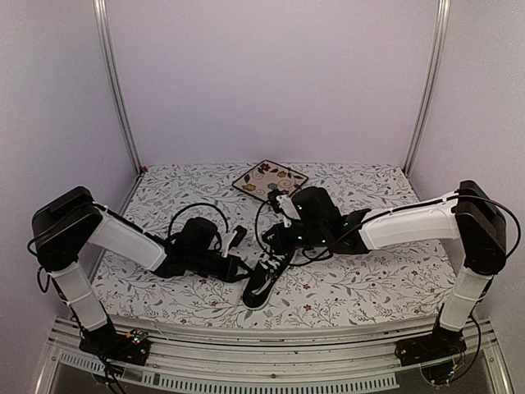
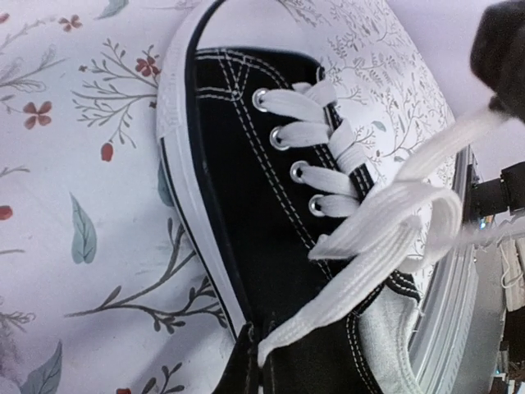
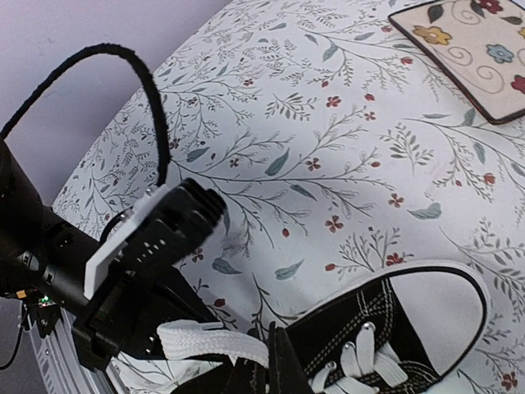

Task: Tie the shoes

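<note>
The shoes are one small black sneaker (image 1: 259, 289) with a white toe cap, lying on the flowered cloth between the two arms. In the left wrist view the sneaker (image 2: 246, 189) fills the frame, its white laces (image 2: 394, 226) loose and looped over the tongue. My left gripper (image 2: 259, 345) is shut on one lace end at the shoe's side. A second strand runs up to the right gripper (image 2: 500, 49). In the right wrist view, my right gripper (image 3: 271, 355) is shut on a flat lace (image 3: 205, 341) beside the sneaker (image 3: 410, 328).
A square floral plate (image 1: 269, 179) lies at the back of the table, also seen as the plate (image 3: 480, 53) in the right wrist view. The left arm's black wrist and cable (image 3: 139, 246) sit close to my right gripper. The table's metal front rail (image 2: 447, 328) runs along the near edge, in front of the shoe.
</note>
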Available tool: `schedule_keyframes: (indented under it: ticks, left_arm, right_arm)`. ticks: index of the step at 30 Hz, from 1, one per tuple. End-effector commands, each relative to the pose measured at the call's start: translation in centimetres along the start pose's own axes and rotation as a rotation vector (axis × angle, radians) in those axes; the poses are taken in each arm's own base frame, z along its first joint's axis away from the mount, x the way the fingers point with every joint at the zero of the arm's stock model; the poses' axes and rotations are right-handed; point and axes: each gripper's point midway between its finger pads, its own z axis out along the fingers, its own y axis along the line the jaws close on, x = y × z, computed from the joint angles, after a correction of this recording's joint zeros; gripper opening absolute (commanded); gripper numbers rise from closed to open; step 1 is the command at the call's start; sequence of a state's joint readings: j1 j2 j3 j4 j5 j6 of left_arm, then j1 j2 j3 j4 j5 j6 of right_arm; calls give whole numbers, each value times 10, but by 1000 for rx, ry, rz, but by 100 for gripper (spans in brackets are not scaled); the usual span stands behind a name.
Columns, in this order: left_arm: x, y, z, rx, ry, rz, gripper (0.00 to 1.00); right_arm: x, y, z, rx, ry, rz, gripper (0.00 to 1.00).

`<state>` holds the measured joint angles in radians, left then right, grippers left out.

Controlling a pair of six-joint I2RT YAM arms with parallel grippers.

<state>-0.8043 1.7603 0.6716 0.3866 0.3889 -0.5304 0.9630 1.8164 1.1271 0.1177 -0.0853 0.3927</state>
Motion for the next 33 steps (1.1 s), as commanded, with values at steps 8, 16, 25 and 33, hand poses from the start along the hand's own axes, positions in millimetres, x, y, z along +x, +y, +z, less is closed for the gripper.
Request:
schedule_keyframes:
  ticks: [8,16,25,33]
  left_arm:
    - [19,16,-24,-95,-37,-88,0]
    - [27,32,-45,-167,-73,-139,0]
    - [23,28,-51,-132,-40,-94,0]
    - [28,32,-41,-130,-6,-95,0]
  right_arm:
    - [2,-62,-70,306,-107,259,2]
    - [43,-105,-95,433,-89,457,2]
    - [53,-145,-144,585,-146,564,2]
    - [87,-189,-159,653,-85,659,2]
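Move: Above the shoe, the right hand grips one lace end with the loose half-knot about 6 cm below it and some 4 cm back; the shoe's toe cap is roughly 5 cm ahead, 6 cm right and 9 cm lower. The left hand holds the other end beside the shoe, with that half-knot about 6 cm to its right, 2 cm ahead and 2 cm up. The shoe's heel sits about 10 cm back and 2 cm right of the left hand. Pulling the laces apart, the right hand sweeps some 22 cm to the right away from the shoe, arching up slightly and then dipping, its wrist swinging clockwise by about 45 degrees. The left hand draws about 5 cm left and a little back with a slight counter-clockwise turn. Both sets of shut fingers keep their pinch on the lace ends. ##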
